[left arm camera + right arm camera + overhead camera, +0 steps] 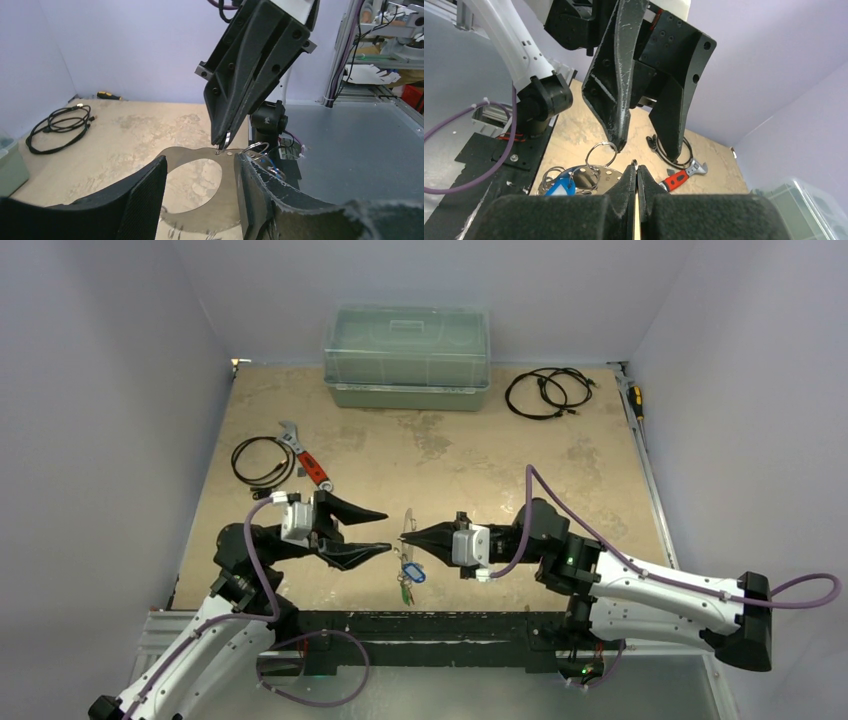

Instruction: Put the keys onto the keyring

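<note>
The keyring (190, 155) is a flat silvery loop with a wide opening, held out upright above the table. My right gripper (405, 535) (636, 170) is shut on its far rim; its tips (222, 144) meet the loop from the side. My left gripper (388, 531) (201, 160) stands open, both fingers just short of the loop. From above the keyring (407, 523) shows as a thin sliver. Keys with a blue tag (412, 573) (559, 186) hang below it, next to a small split ring (601, 152).
A red-handled wrench (305, 460) and a black cable coil (262, 460) lie behind the left arm. A green box with a clear lid (407, 358) stands at the back, beside another cable coil (548, 392) and a screwdriver (636, 400).
</note>
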You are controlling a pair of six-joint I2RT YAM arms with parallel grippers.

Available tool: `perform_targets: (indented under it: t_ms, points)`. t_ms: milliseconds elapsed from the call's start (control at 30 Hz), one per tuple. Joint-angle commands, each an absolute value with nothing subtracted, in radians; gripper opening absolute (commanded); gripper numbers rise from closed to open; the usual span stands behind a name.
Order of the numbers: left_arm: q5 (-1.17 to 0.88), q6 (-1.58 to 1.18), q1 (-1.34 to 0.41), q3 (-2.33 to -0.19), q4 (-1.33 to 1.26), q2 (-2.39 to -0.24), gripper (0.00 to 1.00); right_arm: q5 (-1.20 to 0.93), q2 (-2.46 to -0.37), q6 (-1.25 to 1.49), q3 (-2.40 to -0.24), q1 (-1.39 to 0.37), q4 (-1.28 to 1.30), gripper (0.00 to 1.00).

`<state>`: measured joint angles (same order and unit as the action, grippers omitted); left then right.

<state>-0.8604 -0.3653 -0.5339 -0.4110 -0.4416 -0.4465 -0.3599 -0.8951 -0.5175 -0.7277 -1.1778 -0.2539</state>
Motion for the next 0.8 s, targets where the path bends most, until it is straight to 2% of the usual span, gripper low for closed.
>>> perform_targets:
  t_ms: [0, 100, 300, 567, 767]
  points:
    - [-0.898, -0.279, -0.545, -0.408, -0.494, -0.436, 0.51, -0.406, -0.910, -0.517, -0.796, -1.166, -0.364, 0.00]
    - [-0.908, -0.211, -0.546, -0.412, -0.458, -0.433, 0.48, -0.416, -0.922, -0.510, -0.799, -1.161, -0.379, 0.00]
    - [-0.854, -0.083, -0.545, -0.460, -0.323, -0.429, 0.32, -0.438, -0.936, -0.504, -0.809, -1.157, -0.388, 0.00]
    - [-0.825, -0.034, -0.546, -0.472, -0.276, -0.395, 0.29, -0.454, -0.933, -0.501, -0.813, -1.154, -0.388, 0.00]
    - [-0.858, -0.067, -0.546, -0.453, -0.324, -0.397, 0.32, -0.439, -0.961, -0.487, -0.812, -1.152, -0.424, 0.00]
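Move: The small split ring pinched in my right fingertips, hanging the metal plate keyring, is about 3 cm to the right of my left hand, 1 cm back and roughly level. From that same left hand, the plate's middle is some 4 cm right, 1 cm ahead and 5 cm below; a loose ring is 4 cm right and 3 cm back at about its height. The blue tag is about 5 cm right, 8 cm back and 5 cm below. The pinched ring is about 1 cm left of my right hand point, level with it. I keep the ring pinched in my right hand and bring it about 1 cm left and 1 cm up, towards my left fingertips. My left hand eases about 1 cm forward and 1 cm down, rolls some 10 degrees so its far finger rises, and partly closes, bringing its near finger right up beside the pinched ring; whether they touch can't be seen. ##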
